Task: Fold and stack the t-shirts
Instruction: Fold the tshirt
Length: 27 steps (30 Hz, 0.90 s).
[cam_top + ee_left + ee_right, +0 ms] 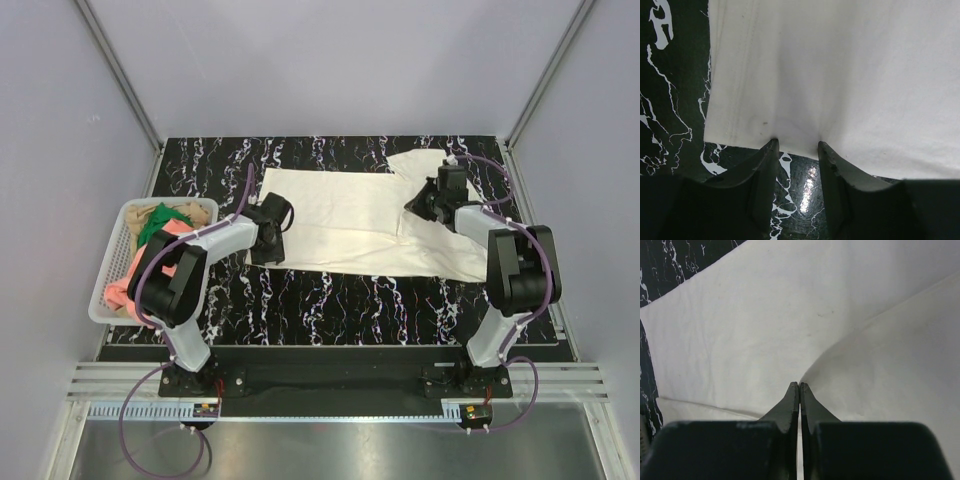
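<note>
A large cream-white t-shirt [340,220] lies spread flat on the black marbled table [330,300]. At its near left corner my left gripper [268,250] [797,145] stands open. Both its fingertips [772,145] touch the hem of the t-shirt [840,75], and bare table shows between the jaws. Over the shirt's right part my right gripper [418,204] [799,385] is shut on a pinch of the t-shirt [740,330]; a raised fold runs up and right from its tips. More t-shirts, green [155,222], salmon-pink [135,265] and tan [195,212], lie heaped in the basket.
A white mesh basket [113,250] stands at the table's left edge, beside the left arm. Grey walls close in the table at the back and on both sides. A strip of dark table [670,100] shows left of the shirt's edge.
</note>
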Each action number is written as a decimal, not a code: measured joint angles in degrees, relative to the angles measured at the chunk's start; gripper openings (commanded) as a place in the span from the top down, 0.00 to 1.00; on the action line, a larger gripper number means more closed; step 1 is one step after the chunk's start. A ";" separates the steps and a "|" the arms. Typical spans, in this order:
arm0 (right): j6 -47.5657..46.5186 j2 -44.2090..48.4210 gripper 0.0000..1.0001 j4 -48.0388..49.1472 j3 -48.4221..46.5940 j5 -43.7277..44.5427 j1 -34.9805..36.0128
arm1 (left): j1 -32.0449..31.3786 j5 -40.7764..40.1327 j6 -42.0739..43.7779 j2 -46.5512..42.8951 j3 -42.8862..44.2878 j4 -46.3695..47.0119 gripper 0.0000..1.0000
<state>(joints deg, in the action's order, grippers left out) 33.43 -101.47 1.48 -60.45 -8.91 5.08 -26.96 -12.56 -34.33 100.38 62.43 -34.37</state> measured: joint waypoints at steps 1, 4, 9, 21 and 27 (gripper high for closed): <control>-0.70 -0.55 1.00 0.20 -0.57 -0.24 0.33 | -0.11 -0.07 -0.02 0.00 0.00 -0.02 0.58; -2.49 -2.45 1.00 0.46 -2.16 -0.33 0.94 | -0.24 -0.26 -0.04 0.00 0.00 -0.04 0.58; -5.38 -5.27 1.00 0.46 -4.52 -0.31 2.45 | -0.48 -1.03 -0.04 0.09 0.00 -0.09 0.58; -12.17 -9.31 1.00 0.63 -9.51 0.26 8.15 | -1.33 -3.89 -0.17 1.07 0.55 -1.03 0.58; -14.86 -10.73 1.00 0.83 -10.32 0.46 8.70 | -1.33 -4.87 -0.20 1.07 0.57 -1.60 0.58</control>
<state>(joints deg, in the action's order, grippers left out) 18.57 -112.20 2.31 -70.76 -8.45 13.78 -28.29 -17.43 -34.52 101.45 63.00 -35.97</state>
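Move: The right hand, shut on a raised pinch of the t-shirt some 5 cm above the cloth, has the middle of the shirt's far edge about 10 cm ahead and 6 cm to its left; the far sleeve lies some 13 cm ahead and 3 cm to the right. The left hand's parted fingertips are on the shirt's near edge, with the near-left corner about 7 cm to their left, level with them, and the basket's middle some 33 cm to the left. The right hand keeps its pinch and drags the cloth mainly to the left, about 7 cm, easing some 3 cm forward towards the far edge and sinking about 2 cm while it swings nearly 20 degrees counter-clockwise. The left hand stays with half-open fingertips pressed down on the near edge by the corner, tilting slightly and creeping about a centimetre left with the cloth under it. ##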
